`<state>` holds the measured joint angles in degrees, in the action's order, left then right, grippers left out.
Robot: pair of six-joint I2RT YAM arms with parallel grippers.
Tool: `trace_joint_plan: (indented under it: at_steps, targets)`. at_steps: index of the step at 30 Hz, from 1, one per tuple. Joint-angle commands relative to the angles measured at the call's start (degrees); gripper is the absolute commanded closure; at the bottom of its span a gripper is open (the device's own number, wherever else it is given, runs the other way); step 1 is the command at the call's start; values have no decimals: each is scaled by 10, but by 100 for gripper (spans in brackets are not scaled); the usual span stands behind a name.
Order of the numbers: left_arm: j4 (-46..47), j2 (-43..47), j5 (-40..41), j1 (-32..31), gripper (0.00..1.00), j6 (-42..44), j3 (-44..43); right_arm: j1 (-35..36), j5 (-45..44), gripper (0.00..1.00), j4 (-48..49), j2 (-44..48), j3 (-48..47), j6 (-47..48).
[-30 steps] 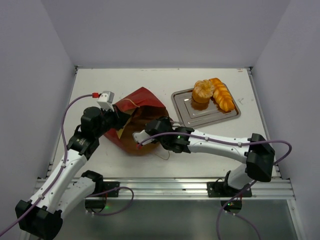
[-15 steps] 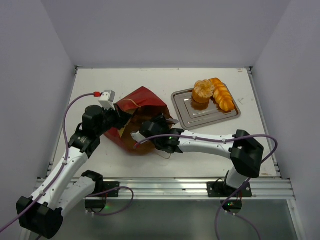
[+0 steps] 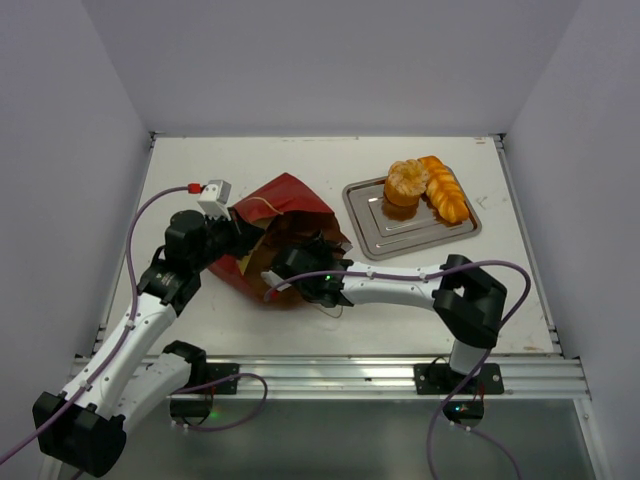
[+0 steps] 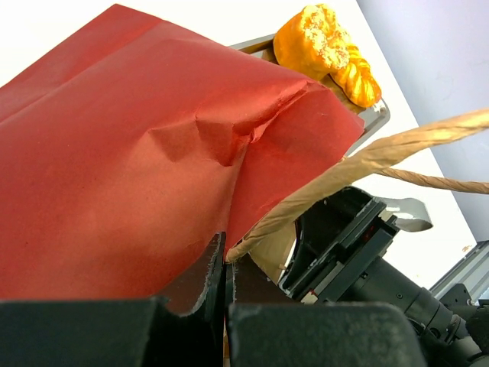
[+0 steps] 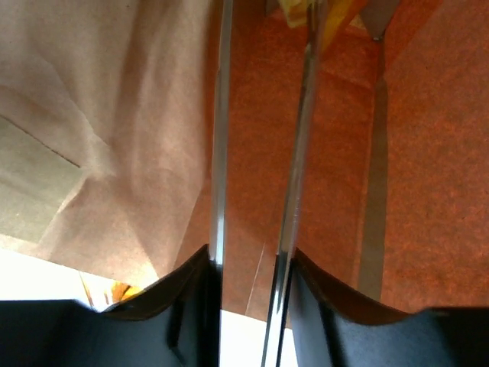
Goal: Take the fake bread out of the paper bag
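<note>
The dark red paper bag [image 3: 283, 202] lies on its side left of centre, its mouth toward the arms. My left gripper [image 4: 225, 264] is shut on the bag's rim by a string handle [image 4: 367, 157] and holds the mouth up. My right gripper [image 5: 263, 46] reaches deep into the bag's brown inside, with its jaws partly apart and metal tongs held between them. A bit of yellow fake bread [image 5: 330, 11] shows by the tongs. In the top view the bag hides the right fingers. Two golden breads [image 3: 425, 185] sit on the metal tray [image 3: 400, 232].
The tray lies to the right of the bag, near the back right of the table. My right forearm [image 3: 390, 290] stretches across the table's front from its base. Grey walls close the table on three sides.
My right arm has pushed leftward and deeper into the bag, its elbow swinging left. The left gripper has kept its hold on the bag's rim.
</note>
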<state>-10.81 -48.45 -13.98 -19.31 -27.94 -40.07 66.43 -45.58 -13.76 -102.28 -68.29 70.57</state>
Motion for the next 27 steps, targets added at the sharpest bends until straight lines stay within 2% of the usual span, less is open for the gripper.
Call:
trace_joint_plan:
  at_steps: [1, 4, 6, 14, 19, 27]
  targets:
    - [21, 5, -17, 0, 100, -7, -25, 3, -26, 69, 5, -4, -22, 6]
    - [18, 8, -14, -1, 100, -5, -26, 3, -25, 85, -5, 3, -18, -2]
    - [18, 7, -11, -1, 100, -5, -26, 3, -23, 89, -18, 14, -20, -10]
    - [18, 6, 7, -1, 100, -4, -25, 3, 33, 93, -119, 117, 0, -89]
    - [27, 0, 11, -1, 100, -7, -22, 3, 125, 94, -201, 208, 12, -158]
    - [26, -9, 36, -1, 100, -6, -19, -29, 278, 95, -291, 356, 40, -193]
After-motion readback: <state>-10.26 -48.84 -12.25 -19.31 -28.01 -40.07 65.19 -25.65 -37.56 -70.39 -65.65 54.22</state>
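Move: The last bread is deep in the red paper bag at the tips of the tongs that the right hand holds crosswise, about 14 cm left of that hand, 2 cm ahead and some 9 cm below it. The tray lies about 14 cm ahead of the right hand and 22 cm to its right, the round loaf on it about 18 cm ahead and 20 cm to the right, both over 10 cm lower. From the left hand, pinching the bag's rim and handle, the bread is roughly 4 cm ahead, 2 cm left and 16 cm below. The right hand first stays nearly in place and squeezes the tongs together on the bread inside the bag, its fingers closing from nearly half open to about a fifth. Keeping that squeeze, it draws the tongs up about 9 cm while going back and to the right some 7 cm each, towards the bag's open mouth, its left side rolling up by over 20 degrees so that the tongs' tips lift, while the left hand keeps its pinch on the bag's rim and handle. ##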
